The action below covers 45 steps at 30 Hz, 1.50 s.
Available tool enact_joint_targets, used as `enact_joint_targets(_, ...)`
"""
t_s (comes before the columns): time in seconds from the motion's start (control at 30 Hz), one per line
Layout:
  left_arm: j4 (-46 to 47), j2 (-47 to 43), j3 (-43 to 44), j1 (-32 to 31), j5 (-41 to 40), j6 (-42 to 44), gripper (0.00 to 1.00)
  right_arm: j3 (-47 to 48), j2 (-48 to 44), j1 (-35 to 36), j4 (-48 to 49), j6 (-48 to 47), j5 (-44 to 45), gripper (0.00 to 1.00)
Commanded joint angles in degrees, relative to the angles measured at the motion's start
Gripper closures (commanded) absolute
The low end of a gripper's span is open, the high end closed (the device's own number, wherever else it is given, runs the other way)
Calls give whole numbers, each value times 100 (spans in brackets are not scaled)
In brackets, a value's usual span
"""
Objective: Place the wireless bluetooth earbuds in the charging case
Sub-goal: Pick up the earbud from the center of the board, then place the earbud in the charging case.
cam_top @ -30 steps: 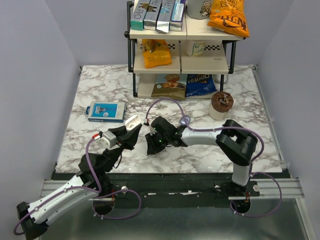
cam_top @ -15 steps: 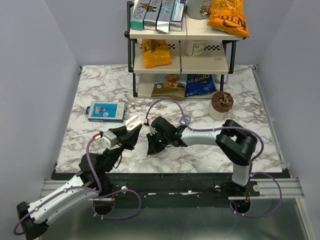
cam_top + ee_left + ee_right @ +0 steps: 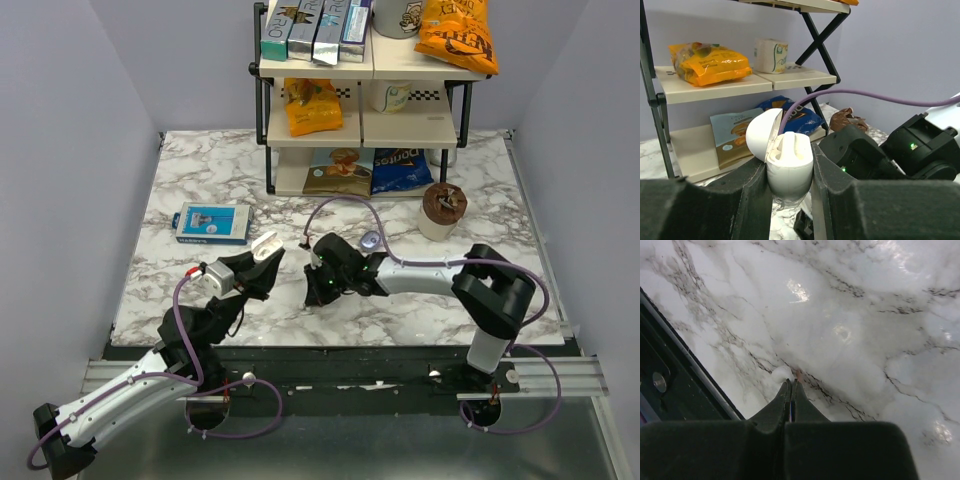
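Observation:
The charging case looks white here and stands upright between the fingers of my left gripper, which is shut on it. Its lid is hinged open to the left, and one pale earbud sits in it. From above, the case is held over the table's front left by the left gripper. My right gripper is shut, jaws pressed together, tips low on the marble. A small white earbud lies right at those tips; I see nothing between the jaws. The right gripper is just right of the case.
A three-tier rack with snack bags and boxes stands at the back. A blue box lies at the left, a brown-topped cup at the right. The table's front edge and black rail run close beside the right gripper.
The right gripper has closed from part open to shut, and it has shifted slightly to the right. The left gripper and the case have not moved.

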Motion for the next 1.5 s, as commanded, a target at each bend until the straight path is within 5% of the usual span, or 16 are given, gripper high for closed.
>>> enact_joint_targets(0.0, 69, 20, -6, -10, -86, -31, 100, -282, -634, -400, -67, 41, 387, 99)
enact_joint_targets(0.23, 297, 266, 3, -10, -112, -39, 100, -529, -2118, -1227, -347, -275, 843, 99)
enact_joint_targets(0.67, 2397, 2199, 55, 96, 458, -417, 100, -633, -5240, -1245, -1411, -1363, 1601, 99)
enact_joint_targets(1.17, 4902, 5231, 1540, 1071, 5378, -2868, 100, -1135, -6824, -903, -1482, -2543, 677, 99)
enact_joint_targets(1.47, 5273, 5865, 1884, 1089, 6259, -3573, 100, -1065, -6956, -718, -1236, -2868, 388, 99)
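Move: The right gripper already pinches the earbud just over the board; the open white charging case, held in the left gripper, is about 4 cm ahead, 7 cm left and some 28 cm above it. The lavender case lies about 20 cm ahead and 18 cm right of the right gripper, the razor box roughly 26 cm ahead and 28 cm left, both about level with it. From the left gripper, the earbud is 2 cm back, 9 cm right and 27 cm below. Keep the earbud pinched and lift the right gripper about 28 cm while carrying it right, bowing forward first and then back, tilting the fingers up from the board until they point level, left and forward at the charging case. Shortly after, swing the left gripper right about 15 cm, forward a little then back, turning it some 50 degrees clockwise to face the earbud, still gripping the case. ##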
